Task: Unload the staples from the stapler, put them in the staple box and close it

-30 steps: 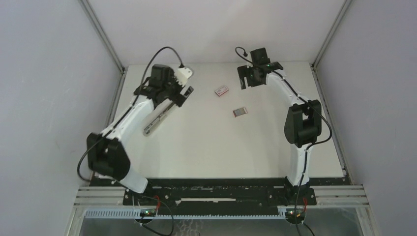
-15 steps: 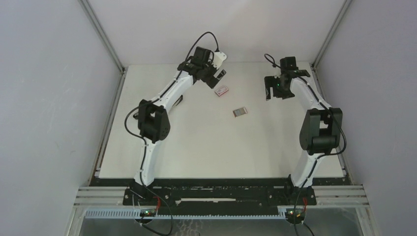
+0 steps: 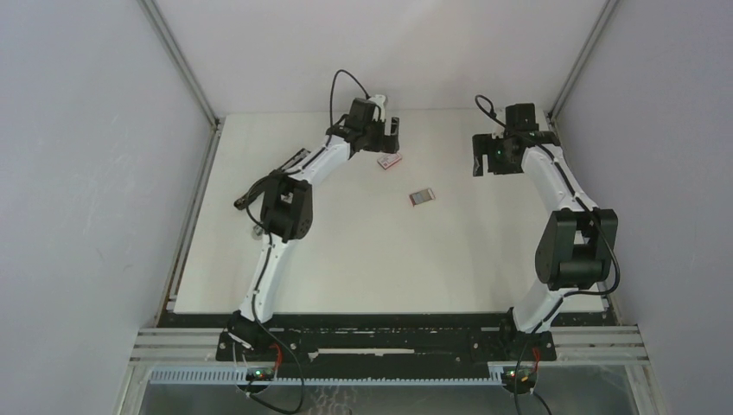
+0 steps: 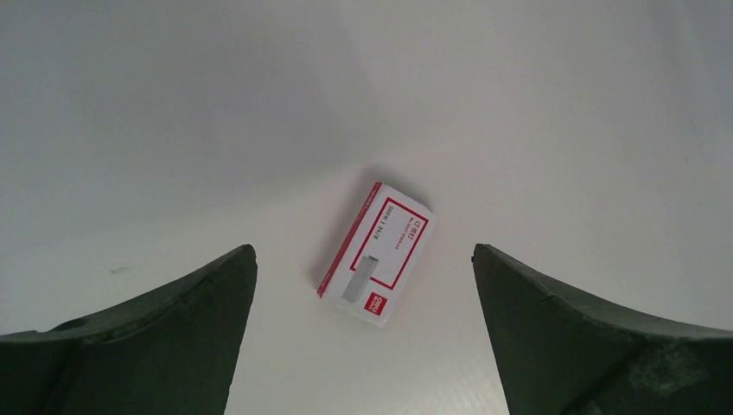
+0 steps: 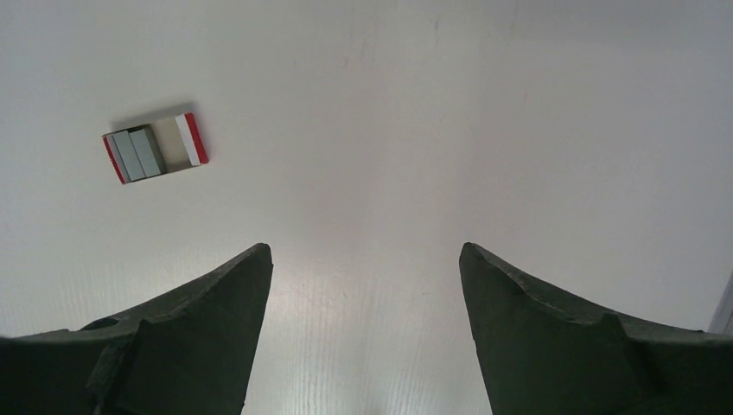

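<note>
The loose grey strip of staples does not show in any view. The stapler is partly hidden by my left arm; its dark bar shows on both sides of the elbow. My left gripper (image 3: pixel 386 137) is open and empty, just above a closed red-and-white box (image 3: pixel 390 161). In the left wrist view that box (image 4: pixel 385 246) lies on the table between the open fingers of the left gripper (image 4: pixel 363 251). My right gripper (image 3: pixel 487 160) is open and empty over bare table at the back right, and it also shows in the right wrist view (image 5: pixel 363 246).
An open red-edged tray (image 3: pixel 422 196) holding grey blocks lies mid-table; it also shows in the right wrist view (image 5: pixel 156 154), up and left of the fingers. Grey walls and metal rails (image 3: pixel 212 121) close off the table's back and sides.
My left arm has swung from the stapler on the left side of the table to the back centre, over the closed box. My right gripper has moved right, towards the wall.
</note>
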### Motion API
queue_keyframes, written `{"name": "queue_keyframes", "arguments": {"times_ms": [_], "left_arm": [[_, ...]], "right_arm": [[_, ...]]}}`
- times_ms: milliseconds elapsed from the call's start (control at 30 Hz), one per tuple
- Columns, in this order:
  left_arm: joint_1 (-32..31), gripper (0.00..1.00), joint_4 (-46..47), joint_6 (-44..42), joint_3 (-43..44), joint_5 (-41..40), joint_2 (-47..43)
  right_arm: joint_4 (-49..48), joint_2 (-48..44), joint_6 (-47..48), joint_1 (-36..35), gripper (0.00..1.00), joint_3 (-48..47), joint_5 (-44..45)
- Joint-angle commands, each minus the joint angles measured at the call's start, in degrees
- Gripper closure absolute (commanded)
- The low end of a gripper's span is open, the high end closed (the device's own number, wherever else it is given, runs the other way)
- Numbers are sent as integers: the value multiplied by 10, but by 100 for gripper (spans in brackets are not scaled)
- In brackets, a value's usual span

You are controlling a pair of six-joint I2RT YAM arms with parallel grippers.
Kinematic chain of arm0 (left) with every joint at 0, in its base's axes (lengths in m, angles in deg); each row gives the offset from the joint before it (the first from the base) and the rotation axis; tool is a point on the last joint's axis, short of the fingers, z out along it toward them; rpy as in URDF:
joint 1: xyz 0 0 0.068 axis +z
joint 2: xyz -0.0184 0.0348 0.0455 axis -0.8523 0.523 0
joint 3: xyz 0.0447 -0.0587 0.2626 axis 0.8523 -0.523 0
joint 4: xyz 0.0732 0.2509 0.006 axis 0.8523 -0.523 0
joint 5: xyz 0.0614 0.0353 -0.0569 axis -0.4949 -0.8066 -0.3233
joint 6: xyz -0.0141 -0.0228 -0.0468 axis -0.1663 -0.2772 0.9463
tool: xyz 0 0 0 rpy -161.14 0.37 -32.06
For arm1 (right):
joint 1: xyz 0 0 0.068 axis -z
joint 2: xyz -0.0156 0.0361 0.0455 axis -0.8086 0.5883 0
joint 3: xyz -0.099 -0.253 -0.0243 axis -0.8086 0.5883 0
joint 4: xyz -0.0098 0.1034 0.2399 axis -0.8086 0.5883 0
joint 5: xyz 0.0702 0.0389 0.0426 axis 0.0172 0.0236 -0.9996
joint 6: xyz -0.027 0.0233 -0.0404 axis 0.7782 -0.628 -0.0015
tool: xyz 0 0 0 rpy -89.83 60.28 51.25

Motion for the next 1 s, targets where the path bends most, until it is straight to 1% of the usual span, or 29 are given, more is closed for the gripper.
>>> {"name": "queue_keyframes", "arguments": {"times_ms": [0,133,200,400,567,733,833,967], "left_arm": [[19,0,60,162,40,45,22],[22,0,65,210,40,49,39],[25,0,74,234,40,65,48],[27,0,124,280,39,158,77],[25,0,140,280,29,215,83],[25,0,138,280,10,256,81],[22,0,138,261,3,282,73],[13,2,116,228,-5,299,60]], "right_arm": [[-23,-19,0,22,20,4,-31],[-22,-20,-6,30,20,5,-47],[-22,-23,-8,31,20,5,-51],[-22,-18,-5,31,20,3,-54],[-20,-13,-9,31,20,-1,-63],[-17,-16,-8,31,20,-2,-66],[-17,-18,-7,31,20,-2,-72],[-15,-21,-8,31,20,-3,-77]]}}
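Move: The closed staple box lies just below the left hand, about 6 cm down, some 2 cm ahead and 1 cm to its right. The open tray with staples sits roughly 11 cm back and 10 cm to the right of the left hand, at table level. From the right hand, the closed staple box is about 17 cm ahead, 27 cm to the left and 12 cm below. With fingers kept wide open, the left hand first drops about 4 cm towards the closed staple box, then sweeps right some 5 cm while drawing back about 3 cm, low beside the box and easing up slightly. All the while the wrist rolls some 30 degrees, left side down, and tips down as well, and the left finger comes against the box's left side, pushing it to the right. ##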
